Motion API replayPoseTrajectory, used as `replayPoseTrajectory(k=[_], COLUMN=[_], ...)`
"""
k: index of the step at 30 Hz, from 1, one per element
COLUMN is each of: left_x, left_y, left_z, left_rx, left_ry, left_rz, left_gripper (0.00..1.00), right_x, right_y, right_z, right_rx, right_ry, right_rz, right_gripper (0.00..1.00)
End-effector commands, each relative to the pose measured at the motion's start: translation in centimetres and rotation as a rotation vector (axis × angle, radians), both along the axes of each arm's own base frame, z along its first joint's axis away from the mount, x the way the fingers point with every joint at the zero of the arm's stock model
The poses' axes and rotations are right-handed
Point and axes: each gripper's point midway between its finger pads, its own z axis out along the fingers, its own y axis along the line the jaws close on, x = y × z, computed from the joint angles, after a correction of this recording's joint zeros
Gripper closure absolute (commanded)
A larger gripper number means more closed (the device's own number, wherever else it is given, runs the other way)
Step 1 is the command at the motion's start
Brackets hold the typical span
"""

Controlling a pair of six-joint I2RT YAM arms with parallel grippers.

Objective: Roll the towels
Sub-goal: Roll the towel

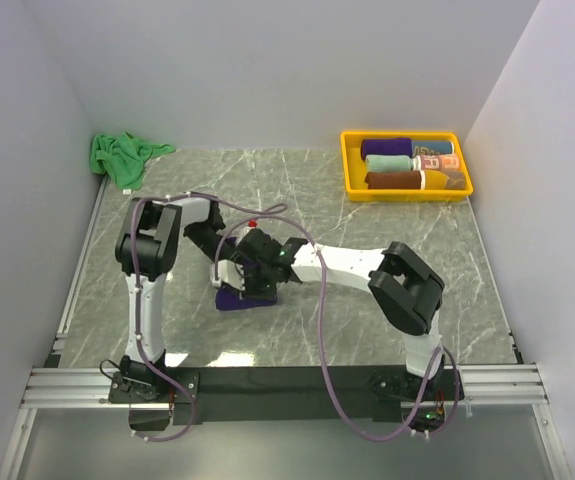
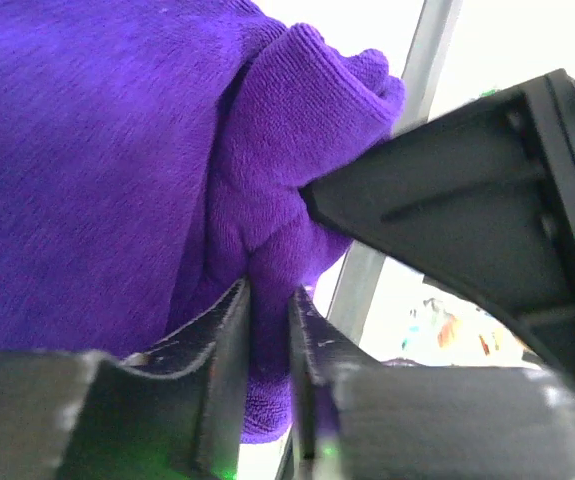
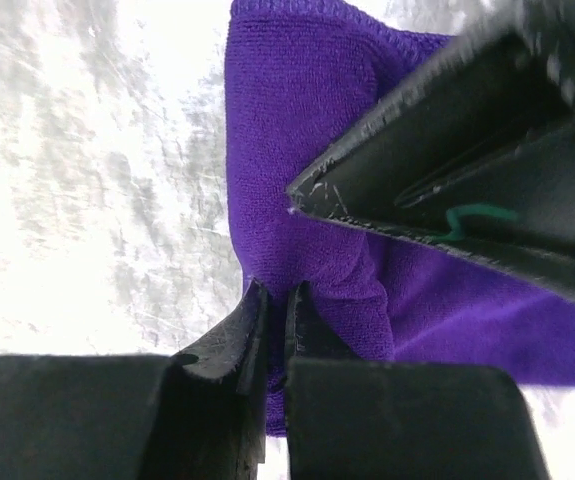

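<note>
The dark purple towel [image 1: 239, 298] lies bunched on the marble table just in front of the arms, where both grippers meet over it. My left gripper [image 2: 267, 292] has its jaws pinched on a fold of the purple towel [image 2: 87, 150]. My right gripper [image 3: 275, 292] is likewise shut on an edge of the purple towel [image 3: 297, 120], close beside the other gripper's fingers [image 3: 447, 150]. In the top view the left gripper [image 1: 229, 272] and right gripper [image 1: 263, 276] nearly touch. The green towel [image 1: 122, 155] sits crumpled at the back left corner, away from both arms.
A yellow tray [image 1: 352, 170] at the back right holds several rolled towels. White walls enclose the table on three sides. A metal rail [image 1: 77, 290] runs along the left edge.
</note>
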Motion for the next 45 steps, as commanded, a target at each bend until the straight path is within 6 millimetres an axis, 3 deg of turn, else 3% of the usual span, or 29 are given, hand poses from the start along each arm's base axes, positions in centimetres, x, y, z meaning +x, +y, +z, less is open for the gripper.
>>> replayPoseTrajectory(k=[1, 3, 7, 8, 11, 15, 16, 17, 20, 21, 23, 24, 25, 26, 27, 28, 32, 38, 45], left_x=[4.1, 4.9, 6.5, 7.3, 8.3, 7.6, 6.8, 6.4, 4.7, 4.5, 3.8, 2.5, 2.7, 1.9, 1.1, 1.8, 0.9, 0.2, -1.2], left_y=[2.8, 3.4, 5.3, 7.1, 10.2, 12.9, 13.0, 13.2, 13.6, 12.7, 11.2, 10.4, 9.5, 7.4, 7.2, 6.3, 2.5, -1.0, -2.2], left_z=[-0.9, 1.2, 5.0, 5.8, 9.3, 12.1, 12.0, 12.9, 11.5, 11.6, 10.9, 10.2, 10.3, 10.1, 9.1, 9.4, 8.5, 6.9, 3.5], left_rx=[0.006, -0.045, -0.112, -0.124, -0.148, -0.141, -0.127, -0.089, 0.043, 0.060, 0.097, 0.101, 0.091, 0.049, 0.069, 0.049, -0.025, -0.080, -0.082], left_ry=[-0.243, -0.263, -0.298, -0.314, -0.422, -0.543, -0.558, -0.685, -0.850, -1.001, -1.126, -1.171, -1.242, -1.275, -1.297, -1.368, -1.456, -1.457, -1.398], left_rz=[0.064, 0.149, 0.287, 0.361, 0.480, 0.575, 0.567, 0.516, 0.439, 0.382, 0.258, 0.210, 0.165, 0.086, 0.060, 0.038, -0.104, -0.228, -0.299], left_gripper=[0.71, 0.64, 0.59, 0.59, 0.56, 0.55, 0.54, 0.53, 0.48, 0.46, 0.45, 0.44, 0.44, 0.43, 0.42, 0.41, 0.40, 0.39, 0.45], right_x=[-4.4, -4.3, -3.8, -3.8, -3.9, -3.9, -3.1, -3.3, -2.7, -2.7, -2.0, -1.9, -1.8, -1.7, -1.5, -1.5, -1.6, -1.7, -1.0], right_y=[-3.7, -4.5, -4.5, -4.5, -4.2, -4.1, -3.7, -3.4, -3.4, -3.2, -3.3, -3.3, -3.0, -2.9, -3.0, -2.9, -3.3, -3.6, -3.4], right_z=[-3.8, -4.2, -5.0, -5.0, -5.2, -5.2, -5.3, -5.0, -4.4, -4.1, -4.1, -4.0, -3.8, -3.7, -3.7, -3.9, -4.6, -5.6, -5.7], right_rx=[-0.141, -0.161, -0.170, -0.175, -0.186, -0.189, -0.179, -0.159, -0.126, -0.109, -0.089, -0.083, -0.056, -0.051, -0.042, -0.044, -0.067, -0.098, -0.092], right_ry=[0.320, 0.385, 0.477, 0.489, 0.555, 0.671, 0.691, 0.742, 0.825, 0.854, 0.894, 0.919, 0.957, 0.978, 0.999, 1.008, 1.021, 1.078, 1.072], right_rz=[0.014, -0.011, -0.042, -0.046, -0.052, -0.091, -0.103, -0.106, -0.126, -0.133, -0.158, -0.169, -0.172, -0.181, -0.191, -0.194, -0.204, -0.231, -0.248], right_gripper=[1.00, 1.00, 1.00, 1.00, 1.00, 1.00, 1.00, 1.00, 0.98, 0.97, 0.98, 0.99, 1.00, 1.00, 1.00, 1.00, 1.00, 1.00, 1.00])
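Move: The rolled near edge of the purple towel runs left-right between the hands: its middle lies about 3 cm to the right of the left hand and level with it, at finger height. From the right hand, still pinching the roll's right part, the middle is some 3 cm to the left. The flat, unrolled part of the towel lies beyond, its middle roughly 7 cm ahead of and 3 cm left of the right hand, about 1 cm lower. The right hand keeps its pinch on the roll and stays nearly in place while its wrist tips some 65 degrees, the hand's body going over forward and the fingertips swinging back towards the base, turning the roll onto the flat towel. The left hand, its fingers already parting, comes free and opens past half, arcs about 14 cm left, 8 cm forward and 11 cm up, then swings back and right and down with the wrist pitching round nearly 80 degrees, until its open fingers point forward, right and down about 4 cm higher than they started, over the roll's left end. ##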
